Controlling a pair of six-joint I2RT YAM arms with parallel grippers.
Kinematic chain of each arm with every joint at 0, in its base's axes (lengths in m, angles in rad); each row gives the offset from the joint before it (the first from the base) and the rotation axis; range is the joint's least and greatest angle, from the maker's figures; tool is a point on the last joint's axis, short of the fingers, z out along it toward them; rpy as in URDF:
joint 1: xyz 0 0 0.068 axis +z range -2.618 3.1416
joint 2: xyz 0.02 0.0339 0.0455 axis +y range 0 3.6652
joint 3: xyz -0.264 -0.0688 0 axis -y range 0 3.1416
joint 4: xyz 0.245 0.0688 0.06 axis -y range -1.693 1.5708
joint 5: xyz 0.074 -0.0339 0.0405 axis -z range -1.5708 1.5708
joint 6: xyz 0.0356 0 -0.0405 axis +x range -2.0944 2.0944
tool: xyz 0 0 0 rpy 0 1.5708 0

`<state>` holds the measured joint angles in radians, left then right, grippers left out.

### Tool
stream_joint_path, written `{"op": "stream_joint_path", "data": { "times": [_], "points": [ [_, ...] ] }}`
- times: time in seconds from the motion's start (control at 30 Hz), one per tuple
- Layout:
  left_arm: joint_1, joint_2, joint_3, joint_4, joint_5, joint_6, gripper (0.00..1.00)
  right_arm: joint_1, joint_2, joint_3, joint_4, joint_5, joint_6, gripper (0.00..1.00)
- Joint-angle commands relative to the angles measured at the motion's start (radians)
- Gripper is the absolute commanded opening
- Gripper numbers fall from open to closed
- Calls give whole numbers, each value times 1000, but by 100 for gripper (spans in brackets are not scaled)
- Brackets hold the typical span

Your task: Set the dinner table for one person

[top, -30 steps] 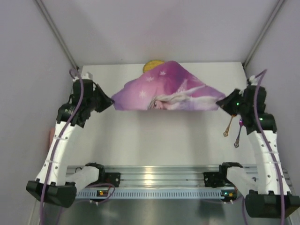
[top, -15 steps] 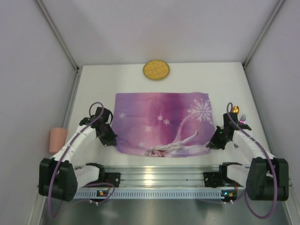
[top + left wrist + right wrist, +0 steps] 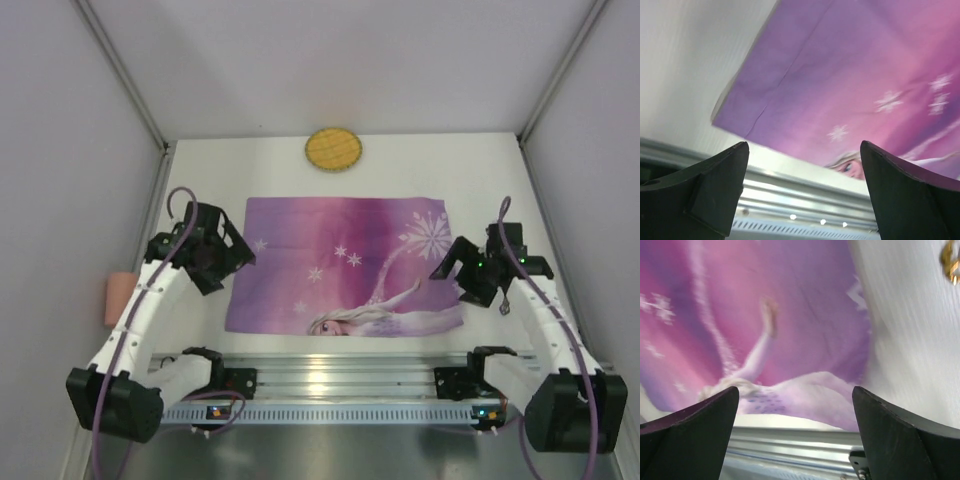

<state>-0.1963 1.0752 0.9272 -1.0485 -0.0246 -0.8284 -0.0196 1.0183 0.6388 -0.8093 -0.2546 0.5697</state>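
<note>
The purple printed placemat (image 3: pixel 340 265) lies spread flat on the white dinner table (image 3: pixel 270 170), its near edge close to the metal rail. My left gripper (image 3: pixel 222 268) hovers open over the mat's left edge; in the left wrist view the placemat (image 3: pixel 840 75) lies flat under my open left gripper (image 3: pixel 805 167), with nothing between the fingers. My right gripper (image 3: pixel 458 275) hovers open over the mat's right edge; the right wrist view shows the placemat (image 3: pixel 770 330) below my empty right gripper (image 3: pixel 795 410).
A round yellow woven coaster (image 3: pixel 333 149) sits at the table's far edge. Cutlery (image 3: pixel 506 302) lies right of the mat, mostly hidden by the right arm; a gold piece (image 3: pixel 951 260) shows in the right wrist view. A pink cup (image 3: pixel 120 298) stands at far left. The metal rail (image 3: pixel 330 375) runs along the near edge.
A second ago both grippers held the placemat up by its corners. They drew it toward the near edge, laid it flat, then opened and lifted off it.
</note>
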Motion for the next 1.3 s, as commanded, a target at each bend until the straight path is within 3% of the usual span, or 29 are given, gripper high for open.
{"op": "stream_joint_path", "data": {
  "times": [0.0, 0.13, 0.27, 0.43, 0.6, 0.8, 0.97, 1.27],
  "points": [
    [5, -38, 197, -34, -135, 27, 98, 9, -98, 154, -19, -9, 22, 97],
    [26, 96, 289, -47, -229, 127, 98, 10, -44, 258, -30, -12, 36, 96],
    [230, 264, 328, -50, -259, 201, 95, 10, -4, 282, -33, -29, 30, 95],
    [285, 475, 503, -91, -597, 124, 98, 12, 29, 271, -56, -37, 12, 95],
    [333, 756, 680, -218, -725, 114, 98, 49, 83, 279, -73, -43, 1, 94],
    [469, 828, 690, -225, -782, 133, 98, 70, 154, 344, -100, -43, -25, 94],
    [629, 795, 590, -134, -738, 181, 98, 107, 198, 375, -93, -48, -31, 94],
    [666, 784, 561, 7, -724, 233, 98, 197, 252, 355, -62, -75, -53, 94]
  ]
}}
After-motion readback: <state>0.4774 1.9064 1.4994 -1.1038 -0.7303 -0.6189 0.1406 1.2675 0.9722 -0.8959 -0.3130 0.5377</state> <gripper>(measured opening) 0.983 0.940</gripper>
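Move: The salmon cup lies on its side by the table's left rail, about 31 cm to the left of the left hand, level with it front to back and some 7 cm lower. The table's front left corner is about 12 cm nearer the robot than the cup. The placemat's middle is roughly 24 cm right and 9 cm ahead of the left hand. From the right hand the cup is some 78 cm to the left. Up and forward first, clear of the spread placemat, the left hand then sweeps about 30 cm left, sinking and finally drawing back a little towards the cup, while the wrist tilts and turns counter-clockwise so the open fingers point down and left at it, not yet touching. The empty right hand rises nearly 10 cm and reaches slightly forward, then eases down and drifts left over the mat, fingers open. ##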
